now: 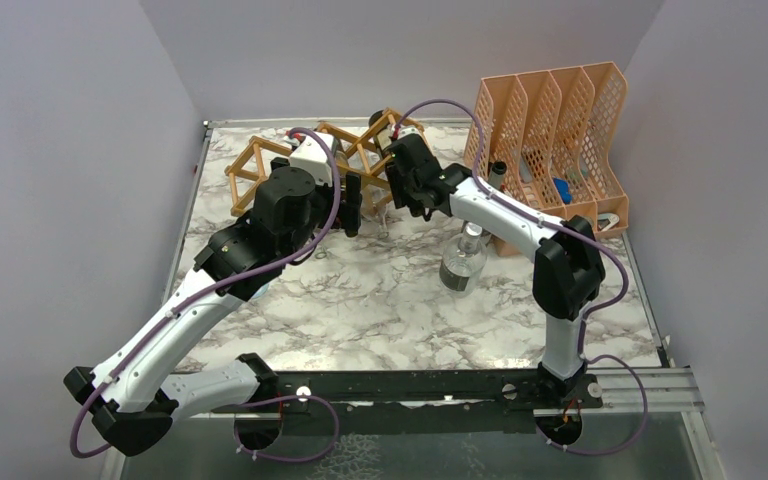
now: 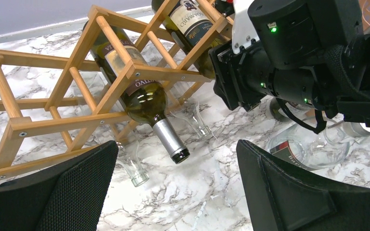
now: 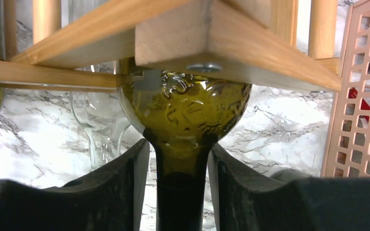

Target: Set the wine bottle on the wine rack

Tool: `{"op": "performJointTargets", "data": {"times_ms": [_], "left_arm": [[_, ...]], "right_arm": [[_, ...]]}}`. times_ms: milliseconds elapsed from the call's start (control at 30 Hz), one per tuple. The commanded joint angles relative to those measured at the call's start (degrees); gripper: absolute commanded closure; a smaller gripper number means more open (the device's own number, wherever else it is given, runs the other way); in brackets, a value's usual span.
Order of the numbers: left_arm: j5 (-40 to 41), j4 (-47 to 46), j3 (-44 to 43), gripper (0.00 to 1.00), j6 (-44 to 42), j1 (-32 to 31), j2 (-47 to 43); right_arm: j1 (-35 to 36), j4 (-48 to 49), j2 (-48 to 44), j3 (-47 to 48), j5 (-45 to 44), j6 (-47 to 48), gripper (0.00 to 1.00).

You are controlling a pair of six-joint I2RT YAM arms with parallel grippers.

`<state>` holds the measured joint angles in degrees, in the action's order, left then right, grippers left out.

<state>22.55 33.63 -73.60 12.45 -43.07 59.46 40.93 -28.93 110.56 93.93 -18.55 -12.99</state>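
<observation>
The wine rack [image 1: 260, 165], a light wooden lattice, stands at the back of the marble table. A green wine bottle [image 3: 188, 106] lies in one of its right-hand cells [image 2: 192, 21], neck pointing out toward my right gripper [image 3: 179, 149]. That gripper's fingers stand on either side of the neck with a thin gap on each side, so it is open and not pressing the glass. A second dark bottle [image 2: 144, 96] with a silver-capped neck lies in a cell further left. My left gripper [image 2: 176, 159] hangs wide open in front of the rack, holding nothing.
A peach perforated file holder [image 1: 550, 130] stands at the back right, close to the right arm. A clear glass bottle [image 1: 463, 260] stands on the table beside the right arm. Clear glass bottles [image 2: 130, 166] lie under and in front of the rack.
</observation>
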Motion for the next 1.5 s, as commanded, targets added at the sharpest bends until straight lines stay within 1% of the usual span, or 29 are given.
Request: {"op": "performJointTargets", "data": {"times_ms": [0,167,367,633,800,1000,1200,1333,1467], "left_arm": [[0.0,0.7,-1.8,0.01,0.3,0.3,-0.4],[0.0,0.7,-1.9,0.01,0.2,0.3,-0.3],[0.3,0.8,-1.9,0.01,0.0,0.3,-0.5],[0.3,0.9,-1.9,0.01,-0.7,0.3,-1.1],[-1.0,0.4,-0.8,0.01,-1.0,0.3,-1.7],[-3.7,-2.1,2.0,0.01,-1.1,0.3,-3.0],[-7.3,-5.4,4.9,0.01,-1.0,0.3,-3.7],[-9.0,-6.9,6.1,0.01,-0.8,0.3,-3.8],[-10.7,-8.4,7.5,0.01,-0.5,0.3,-4.3]], "right_arm": [[0.3,2.8,-0.2,1.9,-0.7,1.0,0.47],[0.4,3.1,-1.5,1.1,-0.7,1.2,0.36],[0.4,2.8,-3.4,1.1,-0.8,1.4,0.30],[0.4,4.3,-11.4,-1.0,2.6,2.2,0.29],[0.4,4.3,-21.1,-7.6,3.8,2.6,0.29],[0.4,1.2,-34.5,-18.6,0.3,1.8,0.29],[0.4,-3.9,-45.0,-25.0,-4.1,-0.3,0.29],[0.4,-7.0,-47.4,-27.4,-5.1,-2.1,0.29],[0.4,-8.9,-46.9,-29.3,-3.6,-3.7,0.29]]}}
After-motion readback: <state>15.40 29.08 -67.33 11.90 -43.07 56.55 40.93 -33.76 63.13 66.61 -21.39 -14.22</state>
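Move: The wine bottle just laid in the wine rack has its neck between the right hand's loosening fingers; its middle lies about 6 cm ahead, 2 cm left and 3 cm above. The silver-necked bottle in the rack is roughly 13 cm left and 3 cm ahead. The clear bottle stands some 12 cm back and 11 cm right, slightly lower; the standing wine bottle is about 15 cm right and 2 cm back. From the left hand, the laid bottle is some 17 cm ahead, 7 cm right and 16 cm below. The racked wine bottle's neck comes free as the right fingers, already parting, open wider. After a short pause that hand lifts some 13 cm, tipping its fingers up a little, then swings back and right about as far, away from the rack to above the clear bottle. Late on, the left hand, fingers wide open, eases right and down roughly 2 cm. ##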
